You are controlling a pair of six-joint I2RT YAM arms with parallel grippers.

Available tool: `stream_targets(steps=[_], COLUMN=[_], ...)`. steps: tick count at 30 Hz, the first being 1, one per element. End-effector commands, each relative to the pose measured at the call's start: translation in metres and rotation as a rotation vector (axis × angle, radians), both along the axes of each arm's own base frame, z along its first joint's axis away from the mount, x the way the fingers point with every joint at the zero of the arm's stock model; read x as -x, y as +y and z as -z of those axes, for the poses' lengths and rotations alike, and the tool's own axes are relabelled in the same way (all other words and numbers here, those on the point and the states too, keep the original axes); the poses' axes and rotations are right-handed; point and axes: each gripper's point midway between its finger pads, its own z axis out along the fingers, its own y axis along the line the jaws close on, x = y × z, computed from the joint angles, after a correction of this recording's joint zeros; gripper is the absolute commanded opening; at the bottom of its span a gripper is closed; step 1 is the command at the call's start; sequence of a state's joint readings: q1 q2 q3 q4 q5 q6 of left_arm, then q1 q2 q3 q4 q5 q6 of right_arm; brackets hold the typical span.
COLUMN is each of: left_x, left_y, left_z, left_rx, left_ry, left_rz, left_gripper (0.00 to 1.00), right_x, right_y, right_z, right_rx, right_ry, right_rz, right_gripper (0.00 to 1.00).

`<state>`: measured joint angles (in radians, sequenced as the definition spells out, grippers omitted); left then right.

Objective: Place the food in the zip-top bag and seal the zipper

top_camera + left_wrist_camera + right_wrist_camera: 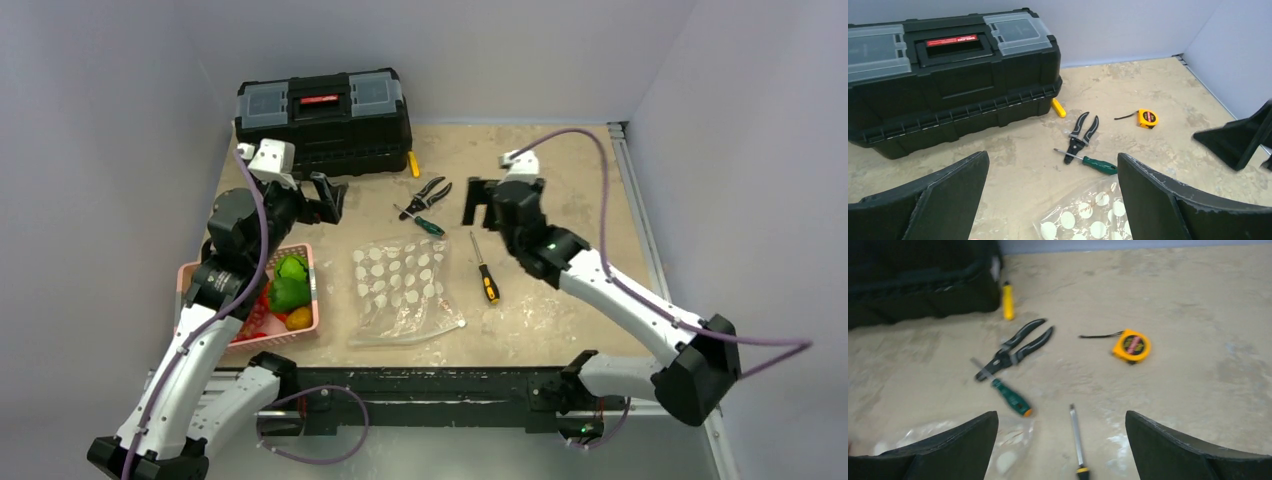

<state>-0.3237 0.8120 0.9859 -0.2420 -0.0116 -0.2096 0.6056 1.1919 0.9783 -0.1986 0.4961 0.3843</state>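
The zip-top bag (400,288) lies flat mid-table, clear with white dots; its corner shows in the left wrist view (1088,220) and the right wrist view (1008,440). A whitish zipper strip (410,334) runs along its near edge. The food (290,283) sits in a pink basket (190,275) at the left: green peppers, a yellow-orange piece, red pieces. My left gripper (330,196) (1052,157) hangs open above the table, beyond the basket and left of the bag. My right gripper (480,205) (1060,415) hangs open beyond the bag's far right corner. Both hold nothing.
A black toolbox (325,115) (948,75) stands at the back left. Pliers (430,192) (1015,347), a green screwdriver (420,222) (1098,164), a black-and-yellow screwdriver (485,268) (1077,437) and a yellow tape measure (1147,118) (1131,346) lie beyond and right of the bag.
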Motion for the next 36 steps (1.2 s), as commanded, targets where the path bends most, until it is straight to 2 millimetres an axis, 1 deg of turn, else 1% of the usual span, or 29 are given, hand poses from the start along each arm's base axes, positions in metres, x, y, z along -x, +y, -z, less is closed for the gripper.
stream_targets(steps=[1,2,4,5,7,9,13,14,15,17,21,24,28,34,36], left_x=[0.004,0.004,0.004,0.004,0.005,0.004,0.004,0.004,0.003,0.003,0.003,0.003,0.001,0.001,0.002], left_y=[-0.012,-0.012,-0.01,-0.008,-0.004,0.005,0.016,0.018,0.018,0.019,0.02,0.02,0.019,0.019,0.02], left_z=[-0.021,-0.021,-0.021,-0.022,-0.023,-0.022,-0.022,-0.021,-0.021,-0.02,-0.021,-0.021,-0.019,-0.019,-0.019], left_rx=[0.043,0.045,0.05,0.051,0.051,0.055,0.048,0.048,0.047,0.045,0.045,0.045,0.045,0.05,0.051], left_ry=[-0.033,-0.033,-0.031,-0.034,-0.036,-0.034,-0.035,-0.035,-0.035,-0.029,-0.031,-0.03,-0.022,-0.018,-0.019], left_rz=[0.057,0.055,0.044,0.033,0.011,-0.039,-0.097,-0.106,-0.111,-0.115,-0.119,-0.12,-0.121,-0.12,-0.123], left_gripper=[1.0,1.0,1.0,1.0,1.0,1.0,1.0,1.0,1.0,1.0,1.0,1.0,1.0,1.0,1.0], right_x=[0.021,0.028,0.051,0.064,0.084,0.105,0.152,0.169,0.175,0.201,0.229,0.236,0.234,0.22,0.218], right_y=[0.066,0.086,0.128,0.144,0.165,0.178,0.192,0.196,0.196,0.201,0.208,0.21,0.21,0.204,0.203], right_z=[-0.017,-0.012,0.002,0.008,0.023,0.039,0.069,0.078,0.082,0.09,0.098,0.107,0.12,0.139,0.143], right_rx=[0.145,0.173,0.272,0.307,0.367,0.446,0.65,0.694,0.725,0.77,0.806,0.878,0.957,1.104,1.128], right_ry=[-0.043,-0.023,-0.031,-0.047,-0.068,-0.081,-0.123,-0.134,-0.141,-0.175,-0.198,-0.207,-0.212,-0.222,-0.225], right_rz=[-0.124,-0.212,-0.454,-0.541,-0.678,-0.774,-0.888,-0.927,-0.937,-0.994,-1.064,-1.047,-1.017,-0.894,-0.876], right_gripper=[0.99,0.99,0.99,0.99,0.99,0.99,0.99,0.99,0.99,0.99,0.99,0.99,0.99,0.99,0.99])
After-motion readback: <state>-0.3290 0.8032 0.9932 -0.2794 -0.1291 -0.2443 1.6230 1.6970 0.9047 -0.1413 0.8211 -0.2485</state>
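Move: The zip-top bag lies flat, its middle about 12 cm back and 18 cm left of the right hand, some 23 cm below. At the same depth, the yellow screwdriver is about 8 cm back, level sideways; the green screwdriver is some 5 cm ahead and 14 cm left. From the left hand, the bag is about 7 cm back, 15 cm right and 34 cm below. The open right hand swings about 23 cm back, 20 left, 17 down towards the bag's near edge, rolling. ##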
